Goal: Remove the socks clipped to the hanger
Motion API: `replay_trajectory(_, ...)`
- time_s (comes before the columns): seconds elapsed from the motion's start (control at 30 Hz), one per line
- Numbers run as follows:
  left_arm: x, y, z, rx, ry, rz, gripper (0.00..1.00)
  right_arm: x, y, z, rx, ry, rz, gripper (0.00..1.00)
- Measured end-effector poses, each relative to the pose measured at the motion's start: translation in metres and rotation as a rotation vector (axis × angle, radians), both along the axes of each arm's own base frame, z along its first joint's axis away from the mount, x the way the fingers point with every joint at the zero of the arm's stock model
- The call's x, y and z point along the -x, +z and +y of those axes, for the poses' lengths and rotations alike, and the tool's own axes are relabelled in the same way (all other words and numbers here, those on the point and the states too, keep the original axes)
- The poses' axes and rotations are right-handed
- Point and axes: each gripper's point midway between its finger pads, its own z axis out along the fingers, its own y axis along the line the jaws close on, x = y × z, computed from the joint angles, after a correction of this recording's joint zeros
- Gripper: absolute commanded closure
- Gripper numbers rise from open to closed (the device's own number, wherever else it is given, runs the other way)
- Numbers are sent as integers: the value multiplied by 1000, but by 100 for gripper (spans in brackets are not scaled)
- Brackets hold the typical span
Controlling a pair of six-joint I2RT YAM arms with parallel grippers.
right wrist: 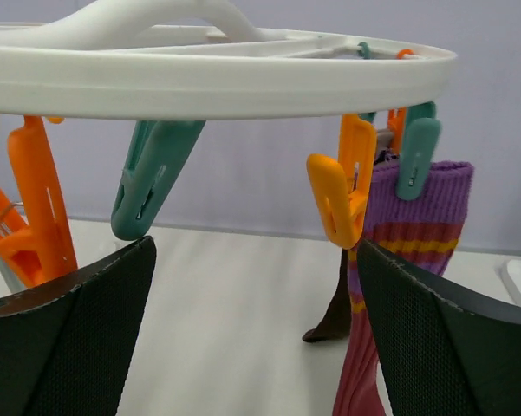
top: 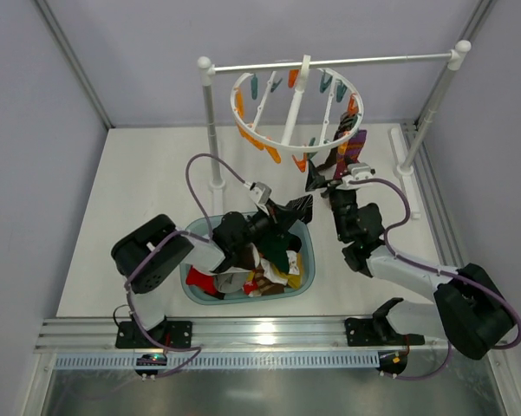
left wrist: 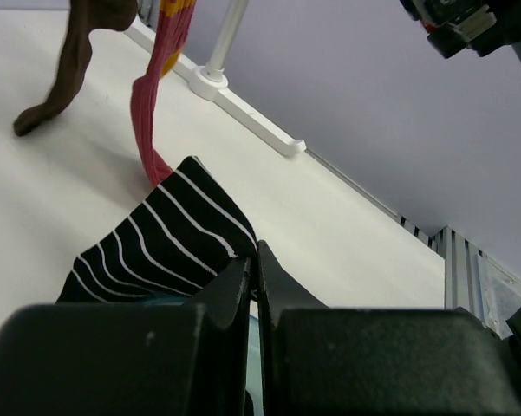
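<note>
The white ring hanger hangs from the rail, with orange and teal clips around its rim. Two socks stay clipped at its right side: a purple-red striped one and a dark brown one. My right gripper stands open just under the ring, nothing between its fingers. An empty orange clip and the purple sock hang right ahead of it. My left gripper is shut on a black sock with thin white stripes, above the basket's far right corner.
A teal basket with several loose socks sits between the arms. The white two-post rail stand carries the hanger, and its foot runs along the table's right side. Grey walls close in the table.
</note>
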Motion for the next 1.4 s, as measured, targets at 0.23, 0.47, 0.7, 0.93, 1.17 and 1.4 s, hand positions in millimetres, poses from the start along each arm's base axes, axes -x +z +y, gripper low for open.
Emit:
replay_trajectory(0.23, 25, 30, 34, -4, 19, -99, 100, 34, 1, -36, -81, -61, -12, 0)
replay_trajectory(0.47, 48, 114, 74, 11, 87, -229, 100, 50, -1, -54, -135, -84, -18, 0)
replay_trajectory(0.7, 67, 108, 94, -102, 185, -182, 100, 47, -15, -56, -131, -108, 25, 0)
replay_trajectory(0.93, 74, -25, 124, -402, 290, 5, 100, 51, -20, -66, -144, -143, 31, 0)
replay_trajectory(1.17, 82, -90, 138, -502, 353, 94, 100, 59, -22, -82, -168, -202, 25, 0)
replay_trajectory(1.4, 71, -100, 107, -439, 398, 98, 100, 60, -25, -94, -181, -247, 26, 0)
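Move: The black-and-white striped sock is already free and pinched in the left hand; its place is the sock tub, centred roughly 8 cm back, 13 cm left and 13 cm below. The green sock in the tub lies about 5 cm back, 6 cm left and equally low. From the open right hand, the red-purple sock hangs some 12 cm ahead and 7 cm right, its middle about 8 cm lower; the brown sock hangs roughly 6 cm beyond it, 2 cm farther left. The striped sock stays pinched in the shut left fingers as that hand swings back, left and up about 13 cm, then drops some 23 cm into the tub, easing back right at the end; the fingers tip down and turn counter-clockwise. The right hand, still wide open, withdraws from the hanger back and then right, sinking slightly and turning a little clockwise. ##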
